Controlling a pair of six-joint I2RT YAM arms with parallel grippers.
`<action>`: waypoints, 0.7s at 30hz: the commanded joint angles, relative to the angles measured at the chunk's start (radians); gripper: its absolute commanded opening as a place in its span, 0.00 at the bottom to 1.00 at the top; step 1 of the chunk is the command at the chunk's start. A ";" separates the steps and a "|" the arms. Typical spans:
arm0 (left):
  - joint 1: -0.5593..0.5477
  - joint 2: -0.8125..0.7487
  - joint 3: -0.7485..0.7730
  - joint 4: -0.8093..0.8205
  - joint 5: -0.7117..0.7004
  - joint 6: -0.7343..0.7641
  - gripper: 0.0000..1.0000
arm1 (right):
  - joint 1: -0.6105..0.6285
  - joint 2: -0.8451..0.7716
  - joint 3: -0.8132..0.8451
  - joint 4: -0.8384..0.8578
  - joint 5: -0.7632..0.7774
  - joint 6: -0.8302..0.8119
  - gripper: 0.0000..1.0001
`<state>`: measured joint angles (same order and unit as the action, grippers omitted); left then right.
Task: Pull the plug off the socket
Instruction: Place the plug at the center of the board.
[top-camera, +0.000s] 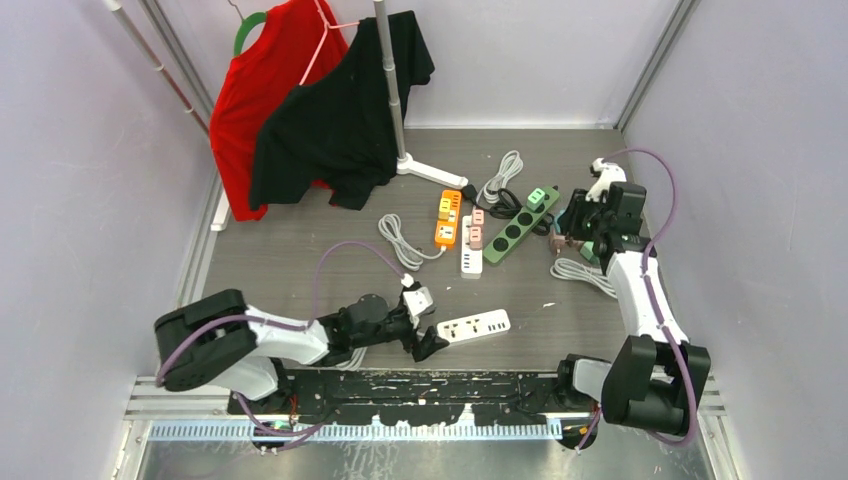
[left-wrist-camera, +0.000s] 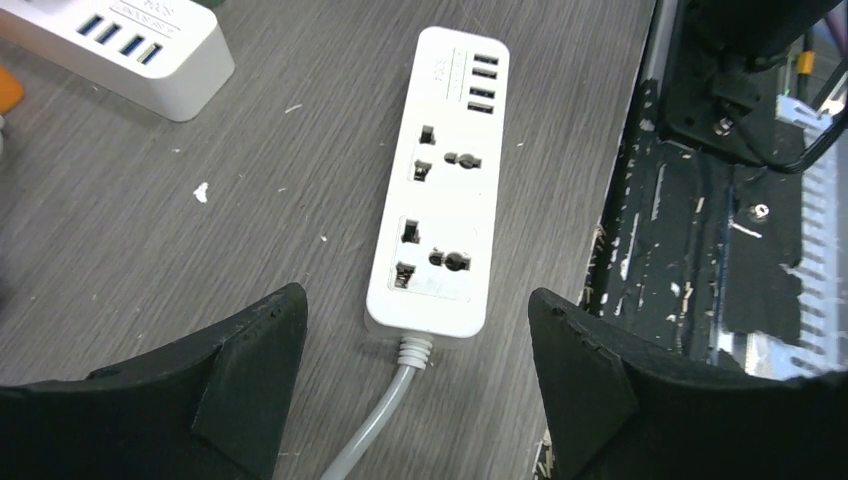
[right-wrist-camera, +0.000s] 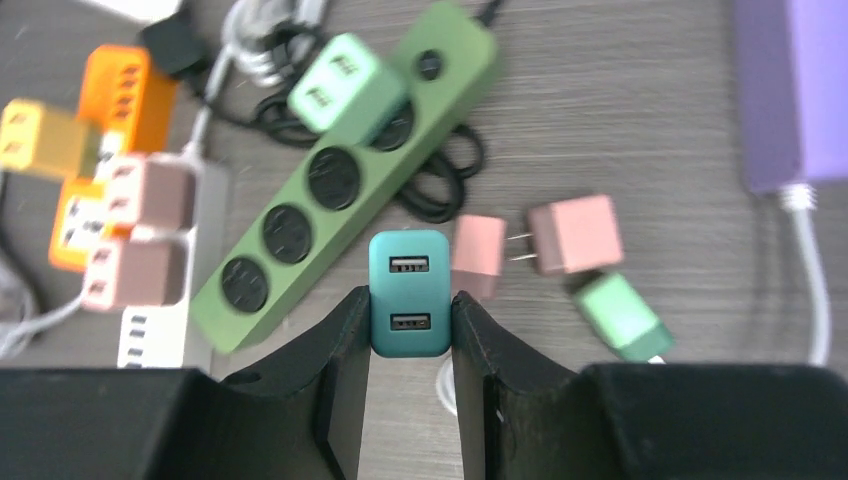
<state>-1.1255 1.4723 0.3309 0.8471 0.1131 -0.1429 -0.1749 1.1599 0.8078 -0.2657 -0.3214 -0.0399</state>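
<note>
My right gripper (right-wrist-camera: 410, 300) is shut on a teal two-port USB plug (right-wrist-camera: 409, 280) and holds it above the table, just right of the dark green power strip (right-wrist-camera: 340, 180). A light green plug (right-wrist-camera: 345, 85) sits in that strip near its far end; its other round sockets are empty. In the top view the right gripper (top-camera: 585, 235) is at the right of the green strip (top-camera: 520, 227). My left gripper (left-wrist-camera: 415, 300) is open and empty, its fingers either side of the cable end of a white power strip (left-wrist-camera: 440, 190), which also shows in the top view (top-camera: 473, 326).
Two pink plugs (right-wrist-camera: 575, 232) and a green plug (right-wrist-camera: 620, 312) lie loose right of the green strip. A purple strip (right-wrist-camera: 790, 90) lies far right. An orange strip (top-camera: 448, 218), a white strip with pink plugs (top-camera: 472, 245) and coiled cables (top-camera: 400, 240) fill the middle. A clothes rack (top-camera: 395, 90) stands at the back.
</note>
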 joint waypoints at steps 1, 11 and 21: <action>0.004 -0.139 0.026 -0.191 0.000 -0.005 0.81 | -0.030 0.045 0.011 0.127 0.228 0.192 0.18; 0.004 -0.349 -0.027 -0.262 0.024 -0.063 0.81 | -0.085 0.138 0.027 0.115 0.259 0.257 0.44; 0.004 -0.403 -0.036 -0.270 0.031 -0.100 0.82 | -0.097 0.113 0.038 0.088 0.093 0.197 0.59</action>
<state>-1.1255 1.1011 0.2958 0.5579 0.1307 -0.2150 -0.2661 1.3094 0.8078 -0.2024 -0.1127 0.1947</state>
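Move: The right hand holds the teal plug; the bare spot for it, among the loose plugs, lies about 6 cm to its right, 1 cm ahead and some 13 cm below. At that same level, one pink plug is roughly 4 cm ahead and 4 cm right of the hand, the other pink plug 4 cm ahead and 9 cm right, and the loose green plug 1 cm ahead and 12 cm right. From the empty left hand the spot is about 21 cm ahead, 30 cm right and 5 cm lower. The right arm carries the teal plug some 6 cm to the right and about 4 cm down, over the loose plugs, its hand turning roughly 25 degrees clockwise, then almost stops and opens its fingers partway, letting go of the plug while still well above the table. Meanwhile the empty left hand, fingers still wide open, rises about 5 cm and draws off to the left and a little back, away from the cabled end of the white strip. ##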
